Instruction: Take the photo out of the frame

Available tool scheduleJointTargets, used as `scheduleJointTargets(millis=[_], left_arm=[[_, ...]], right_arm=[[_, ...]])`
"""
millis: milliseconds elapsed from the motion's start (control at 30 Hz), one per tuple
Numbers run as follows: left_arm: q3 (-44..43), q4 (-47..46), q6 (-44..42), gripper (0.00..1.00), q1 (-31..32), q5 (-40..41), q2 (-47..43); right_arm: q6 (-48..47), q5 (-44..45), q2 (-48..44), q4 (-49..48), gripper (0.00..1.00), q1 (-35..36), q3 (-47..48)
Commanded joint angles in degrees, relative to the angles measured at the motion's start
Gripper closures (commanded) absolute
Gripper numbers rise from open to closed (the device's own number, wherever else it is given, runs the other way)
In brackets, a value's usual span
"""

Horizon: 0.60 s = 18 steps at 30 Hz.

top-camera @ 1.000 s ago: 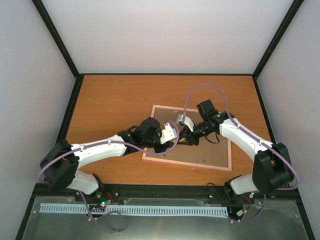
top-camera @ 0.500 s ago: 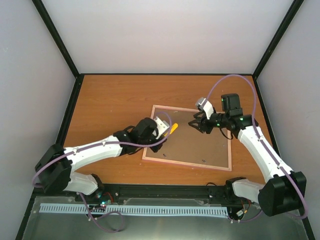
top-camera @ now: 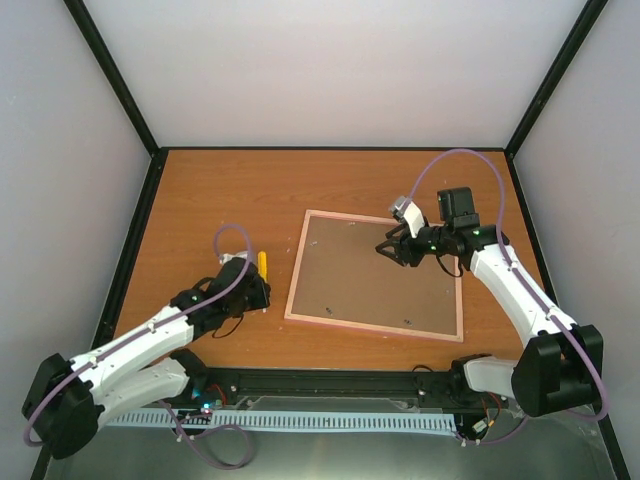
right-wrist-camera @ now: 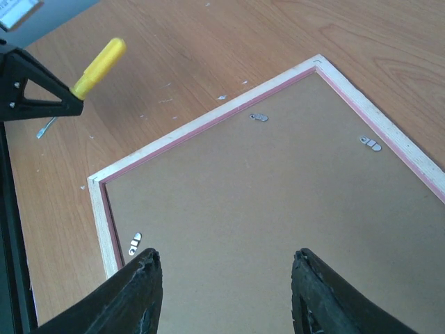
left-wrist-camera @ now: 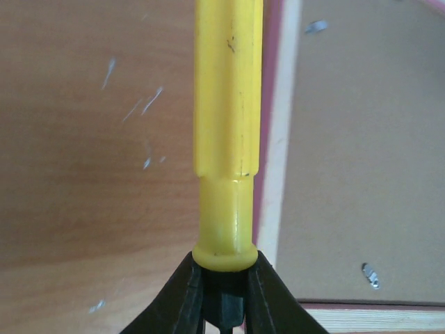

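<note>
The frame (top-camera: pixel 372 327) lies face down on the table, its pale pink edge (right-wrist-camera: pixel 201 122) around a brown backing board (top-camera: pixel 372 278). The photo is hidden under that board. My left gripper (top-camera: pixel 257 282) is left of the frame, off it, shut on the base of a yellow-handled tool (left-wrist-camera: pixel 228 125) that points away along the frame's left edge (left-wrist-camera: pixel 281 139). My right gripper (top-camera: pixel 386 250) hovers over the board's far right part, open, with nothing between its fingers (right-wrist-camera: pixel 142 292). In the right wrist view the yellow tool (right-wrist-camera: pixel 101 65) shows beyond the frame's corner.
Small metal turn clips (right-wrist-camera: pixel 259 117) sit along the inner edge of the frame, turned clear of it. Bare wooden table (top-camera: pixel 210 200) lies left of and behind the frame. Black posts and pale walls enclose the table.
My left arm has drawn back to the left, off the frame, carrying the yellow tool. My right gripper opened and pulled away to the right, then stayed there.
</note>
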State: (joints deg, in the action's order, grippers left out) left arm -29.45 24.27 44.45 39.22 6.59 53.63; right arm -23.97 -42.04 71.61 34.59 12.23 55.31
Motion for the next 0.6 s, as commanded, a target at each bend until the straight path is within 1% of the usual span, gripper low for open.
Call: scheduleJointTargets(millis=[0,67,200,333,433,567], left_arm=[[3.0,2.7,15.1,0.99,-0.6,1.4,-2.3],[3.9,3.7,18.5,0.99,-0.8,2.0,-1.7],[3.4,8.2,24.6,0.98,-1.2,6.1,0.6],[2.9,9.8,27.6,0.89,-1.5,6.5,3.5],[3.4,9.6,29.0,0.88,-1.6,6.5,5.0],[4.5,10.2,31.7,0.88,-1.7,7.6,4.6]], right_arm=[[-0.4,-0.7,-1.3,0.3,0.49,-0.3,0.0],[-0.6,-0.7,-1.4,0.4,0.49,-0.3,0.0],[-0.6,-0.9,-1.5,0.6,0.49,-0.3,0.0],[-0.9,-0.9,-1.5,0.7,0.49,-0.3,0.0],[-1.2,-0.6,-1.2,0.8,0.49,-0.3,0.0],[-1.3,-0.4,-1.2,0.9,0.50,-0.3,0.1]])
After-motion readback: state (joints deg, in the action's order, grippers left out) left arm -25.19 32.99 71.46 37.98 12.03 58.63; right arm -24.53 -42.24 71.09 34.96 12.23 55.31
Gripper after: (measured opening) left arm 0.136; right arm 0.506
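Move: The left hand holds the yellow screwdriver, tip down. It is heading for bare table beside the frame, about 7 cm to its left, 5 cm back and 9 cm below. The frame lies face down at table height, its middle some 28 cm to the right and 9 cm ahead. From the right hand, idle above the frame, that bare spot is about 39 cm left, 11 cm back and 18 cm below. Keeping the screwdriver's shank end pinched in its fingers, the left hand carries the tool away from the frame towards the bare table, sinking about 6 cm while going some 5 cm left and 3 cm back, slowing near the end. The wrist swings roughly 25 degrees counter-clockwise and tips the fingers more steeply down. ##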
